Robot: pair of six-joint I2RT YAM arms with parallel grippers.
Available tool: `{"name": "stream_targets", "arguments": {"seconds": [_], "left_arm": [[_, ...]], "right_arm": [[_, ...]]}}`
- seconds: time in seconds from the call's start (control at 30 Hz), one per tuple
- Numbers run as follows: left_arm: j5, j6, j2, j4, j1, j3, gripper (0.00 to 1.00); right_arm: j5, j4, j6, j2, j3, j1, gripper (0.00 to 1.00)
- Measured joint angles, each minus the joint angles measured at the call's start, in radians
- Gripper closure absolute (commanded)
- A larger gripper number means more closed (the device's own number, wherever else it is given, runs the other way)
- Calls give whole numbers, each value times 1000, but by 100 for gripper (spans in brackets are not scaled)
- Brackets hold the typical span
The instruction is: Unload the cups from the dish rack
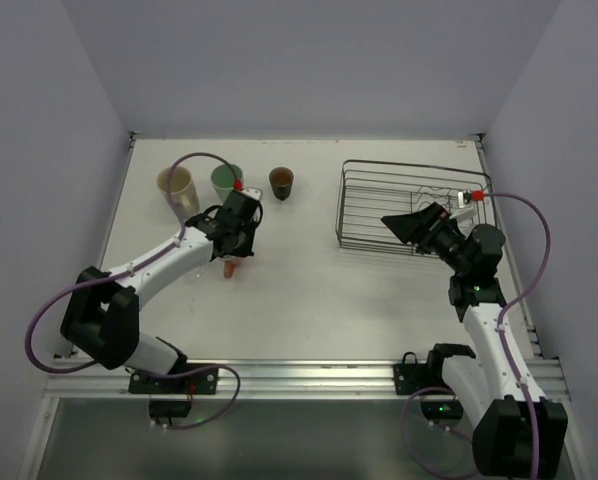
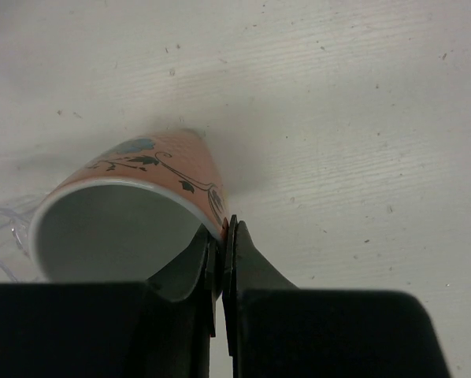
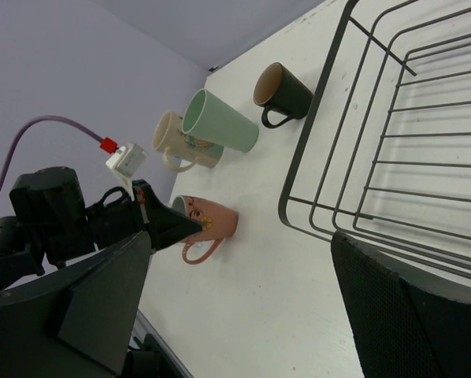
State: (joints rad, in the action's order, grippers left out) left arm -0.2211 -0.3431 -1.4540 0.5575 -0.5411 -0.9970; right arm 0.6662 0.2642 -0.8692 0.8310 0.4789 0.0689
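Observation:
A salmon-pink cup [image 2: 153, 169] with a leaf print is pinched at its rim by my left gripper [image 2: 224, 230], one finger inside and one outside. The cup [image 1: 229, 268] is upright at the table's left middle, its base down at the surface. At the back left stand a cream cup [image 1: 177, 185], a mint green cup [image 1: 226, 180] and a dark brown cup [image 1: 281, 182]. The dish rack [image 1: 364, 238] is at the back right with no cup showing in it. My right gripper [image 1: 404, 224] hangs open over the rack's near edge, with nothing between its fingers.
The right wrist view shows handles on the cups, and the pink cup [image 3: 212, 216] stands to the left of the rack. Side walls close in the table on the left and right. A metal rail [image 1: 299, 375] runs along the near edge.

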Motion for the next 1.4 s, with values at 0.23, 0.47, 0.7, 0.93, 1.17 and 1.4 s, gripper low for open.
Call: {"name": "stream_targets", "arguments": {"seconds": [0.23,0.47,0.7,0.93,1.17,1.4], "left_arm": [[11,22,-41,7,6,-39,89],[7,35,-63,6,10,-81,38],[-11,41,-57,12,11,-114,34],[22,61,105,13,11,-143,25],[253,69,502,-156,1,-123,23],[535,29,829,-343,-10,164,23]], "right_arm": [[-14,-26,23,-2,11,-19,1],[-34,-42,42,-2,18,-24,1],[-76,-90,81,-3,51,-25,2],[-331,-299,220,-34,147,-29,31],[-702,-425,329,54,240,-20,41],[-895,-552,364,238,299,88,36]]}}
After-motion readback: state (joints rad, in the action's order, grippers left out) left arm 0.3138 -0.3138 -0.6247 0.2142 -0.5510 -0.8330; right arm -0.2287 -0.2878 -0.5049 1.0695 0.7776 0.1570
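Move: The left hand holds the pink cup by its rim, the cup's middle about 4 cm left, 1 cm ahead and 4 cm below; the clear mug is some 12 cm left and 1 ahead, the green cup 17 ahead and 3 left, the brown cup 20 ahead and 9 right. For the empty right hand, the clear cup in the rack's near right corner lies roughly 22 cm right, 8 ahead and 17 below; the rack's middle is 14 ahead, 10 right, 20 below. Easing forward about 1 cm, the left hand opens its fingers and lets go of the pink cup's rim, creeps a little farther on, then lifts fast, some 25 cm up and then back towards the base, fingers tilting up. After a wait the right hand sweeps about 18 cm right over the rack towards the clear cup, sinking 7 cm, turning clockwise and tipping down as its wide-open fingers narrow partway. ##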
